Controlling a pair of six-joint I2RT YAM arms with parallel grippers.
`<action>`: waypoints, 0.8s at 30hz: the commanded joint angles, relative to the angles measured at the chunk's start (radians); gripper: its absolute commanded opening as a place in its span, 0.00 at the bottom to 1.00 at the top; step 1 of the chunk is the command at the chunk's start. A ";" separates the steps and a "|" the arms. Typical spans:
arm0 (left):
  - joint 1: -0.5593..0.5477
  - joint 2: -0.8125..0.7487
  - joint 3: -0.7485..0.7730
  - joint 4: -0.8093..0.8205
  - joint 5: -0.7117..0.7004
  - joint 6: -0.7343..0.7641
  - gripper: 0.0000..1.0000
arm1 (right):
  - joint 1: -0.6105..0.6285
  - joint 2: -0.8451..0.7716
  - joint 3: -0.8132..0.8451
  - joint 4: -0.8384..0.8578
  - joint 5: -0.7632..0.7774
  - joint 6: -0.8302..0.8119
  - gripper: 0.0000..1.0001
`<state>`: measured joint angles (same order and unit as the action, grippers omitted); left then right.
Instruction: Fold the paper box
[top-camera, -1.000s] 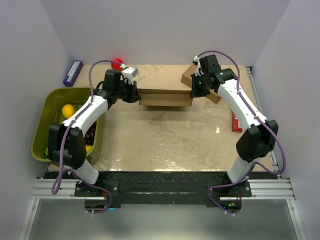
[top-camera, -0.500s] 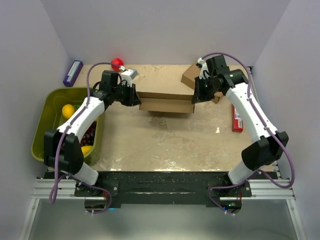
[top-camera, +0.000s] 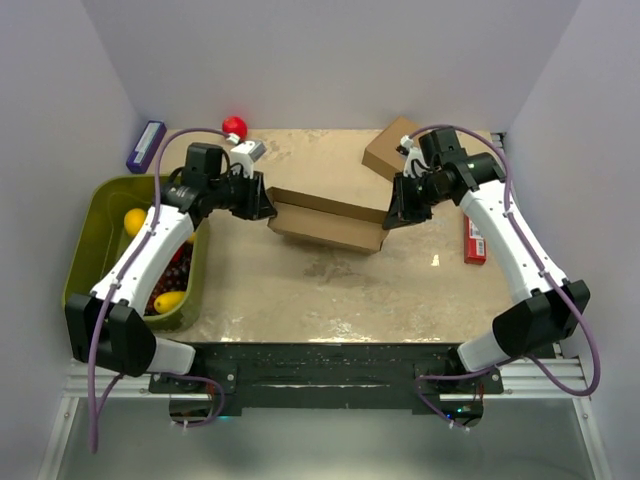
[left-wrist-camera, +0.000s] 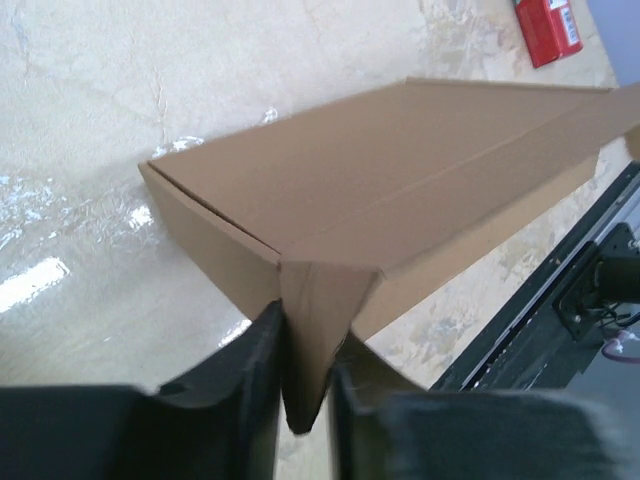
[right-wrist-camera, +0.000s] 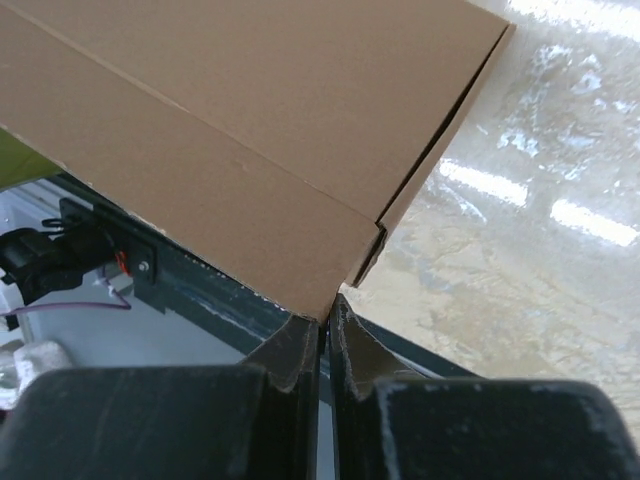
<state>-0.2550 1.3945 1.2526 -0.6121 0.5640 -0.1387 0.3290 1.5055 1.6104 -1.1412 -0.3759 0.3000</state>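
The paper box (top-camera: 325, 220) is a shallow brown cardboard carton held between my two grippers over the middle of the table, slightly askew. My left gripper (top-camera: 262, 205) is at its left end. In the left wrist view the box (left-wrist-camera: 400, 170) stretches away, and the left gripper (left-wrist-camera: 305, 345) is slightly open and opening around a corner flap that hangs down. My right gripper (top-camera: 392, 214) is at the right end. In the right wrist view the right gripper (right-wrist-camera: 325, 320) is shut on the bottom corner of the box (right-wrist-camera: 250, 130).
A second brown carton (top-camera: 388, 150) lies at the back right, behind the right arm. A green bin (top-camera: 82, 250) with fruit stands at the left. A red ball (top-camera: 234, 126) and a blue box (top-camera: 146, 145) lie at the back left. A red packet (top-camera: 474, 243) lies at the right edge.
Both arms have carried the box towards the near side of the table. It has turned a little, so its right end now sits nearer than its left.
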 joint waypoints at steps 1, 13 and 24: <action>-0.024 -0.054 0.013 0.104 0.182 -0.055 0.37 | 0.024 -0.007 0.005 0.072 -0.173 0.071 0.00; -0.024 -0.072 0.027 0.092 -0.002 0.002 0.73 | 0.012 0.047 0.043 0.054 -0.123 0.061 0.00; -0.024 -0.083 0.027 0.055 -0.217 0.050 0.84 | -0.001 0.088 0.069 0.038 -0.093 0.042 0.00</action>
<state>-0.2752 1.3457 1.2526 -0.5617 0.4568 -0.1200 0.3290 1.5860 1.6238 -1.1229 -0.4397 0.3542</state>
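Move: My two hands hold the upper panel of the paper box by its end corners. The box's middle lies about 13 cm to the right of my left hand, 3 cm back and some 6 cm lower; from my right hand it is about 13 cm to the left, 1 cm back and 6 cm below. The red ball is some 25 cm ahead of my left hand and 10 cm to its left. The flat brown box is 24 cm ahead of my right hand and 8 cm to its right. I spread my left fingers from nearly shut to wide open, letting go of the box's left corner while that hand rises about 2.5 cm, then eases down a centimetre and a touch forward, tipping its fingertips up a little. My right hand keeps its pinch on the right corner, shifting about 1.5 cm left and down with a slight tilt. ##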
